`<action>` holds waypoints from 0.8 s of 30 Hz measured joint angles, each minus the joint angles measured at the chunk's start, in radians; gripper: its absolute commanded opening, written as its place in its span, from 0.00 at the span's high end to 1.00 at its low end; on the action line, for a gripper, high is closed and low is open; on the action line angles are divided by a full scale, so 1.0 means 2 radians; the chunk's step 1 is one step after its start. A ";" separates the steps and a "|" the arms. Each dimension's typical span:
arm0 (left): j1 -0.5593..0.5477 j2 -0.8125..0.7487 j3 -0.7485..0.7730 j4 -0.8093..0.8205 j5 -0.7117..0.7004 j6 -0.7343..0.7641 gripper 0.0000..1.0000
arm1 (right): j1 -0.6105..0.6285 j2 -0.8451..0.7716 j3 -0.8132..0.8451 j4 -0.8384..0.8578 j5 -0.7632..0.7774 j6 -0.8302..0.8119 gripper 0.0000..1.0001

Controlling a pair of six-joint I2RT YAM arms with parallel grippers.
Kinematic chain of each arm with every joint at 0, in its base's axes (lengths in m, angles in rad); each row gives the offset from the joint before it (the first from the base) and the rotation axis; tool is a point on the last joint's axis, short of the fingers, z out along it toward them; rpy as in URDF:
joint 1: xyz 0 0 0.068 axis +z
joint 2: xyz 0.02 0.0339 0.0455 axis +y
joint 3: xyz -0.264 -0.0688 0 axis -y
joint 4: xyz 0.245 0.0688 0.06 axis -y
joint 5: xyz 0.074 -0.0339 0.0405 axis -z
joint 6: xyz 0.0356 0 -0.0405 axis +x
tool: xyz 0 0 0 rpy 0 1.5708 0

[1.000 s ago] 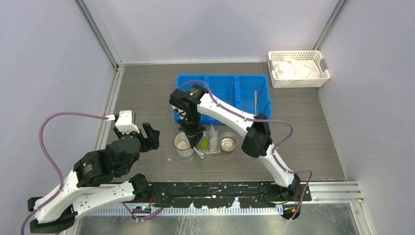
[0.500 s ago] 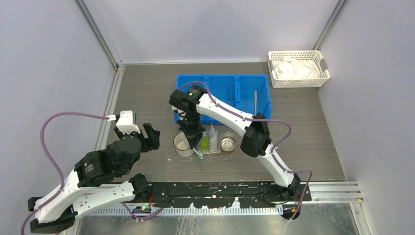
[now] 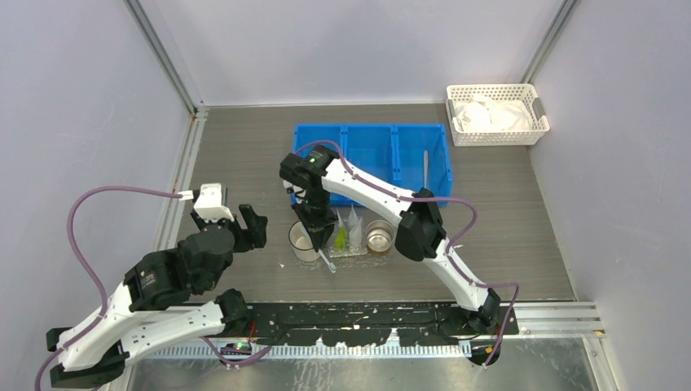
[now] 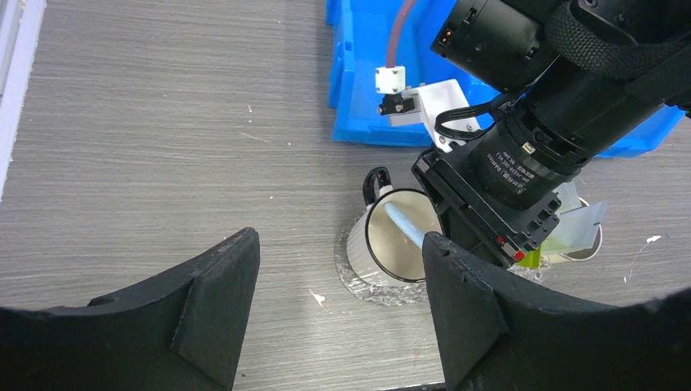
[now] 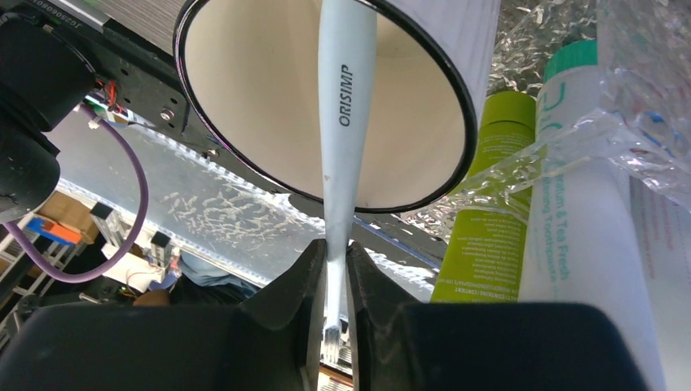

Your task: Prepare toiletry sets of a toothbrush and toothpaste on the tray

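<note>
My right gripper (image 3: 319, 232) (image 5: 334, 252) is shut on the neck of a pale blue toothbrush (image 5: 346, 98) (image 3: 326, 259). The handle end rests slanted inside a white mug (image 3: 303, 242) (image 5: 244, 98) (image 4: 358, 252). That mug stands at the left end of the clear tray (image 3: 354, 251) (image 5: 530, 32) (image 4: 383, 292). Beside it stand clear-wrapped packets (image 3: 346, 232) holding a green toothpaste tube (image 5: 485, 212) and a white one (image 5: 587, 212). My left gripper (image 3: 228, 221) (image 4: 338, 269) hangs open and empty over the bare table, left of the mug.
A metal cup (image 3: 379, 236) sits at the tray's right end. Behind the tray lies the blue three-compartment bin (image 3: 367, 147) (image 4: 358, 98) with a slim stick (image 3: 424, 167) in its right section. A white lattice basket (image 3: 497, 114) stands at the back right.
My right gripper has moved slightly down over the mug, carrying the toothbrush with it. The left arm has stayed still.
</note>
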 measured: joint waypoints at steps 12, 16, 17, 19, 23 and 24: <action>0.000 0.000 -0.002 0.008 0.000 0.000 0.27 | 0.000 0.000 0.006 -0.002 -0.001 -0.003 0.71; 0.000 0.000 -0.004 0.008 0.000 0.000 0.27 | 0.000 0.000 0.006 -0.002 -0.001 -0.002 0.55; 0.000 0.000 -0.004 0.008 0.000 0.000 0.27 | 0.000 0.000 0.006 -0.002 -0.001 -0.002 0.53; 0.000 0.000 -0.004 0.008 0.000 0.000 0.27 | 0.000 0.000 0.006 -0.002 -0.002 0.000 0.47; 0.000 0.000 -0.004 0.008 0.000 0.000 0.27 | -0.004 -0.005 -0.002 0.029 -0.001 0.012 0.41; 0.000 0.000 -0.004 0.008 0.000 0.000 0.27 | -0.005 -0.011 -0.011 0.047 0.000 0.017 0.41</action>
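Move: The white mug, already holding the toothbrush's handle end, has its middle about 4 cm left of the right hand, 3 cm ahead and 7 cm below it. From this hand the green toothpaste stands some 5 cm right and 3 cm ahead, the white toothpaste about 9 cm right and 3 cm ahead, and the metal cup roughly 15 cm right and 3 cm ahead. From the idle left hand the mug is about 10 cm right, 2 cm ahead and 22 cm below. The toothbrush, still pinched near its bristle end at the mug's near-right side, is let go: the right fingers spread from nearly shut to a bit over half open while the hand stays put. Only then does the hand ease about 2 cm forward and left over the mug, tilting some 5 degrees, with the brush between the parted fingers. ##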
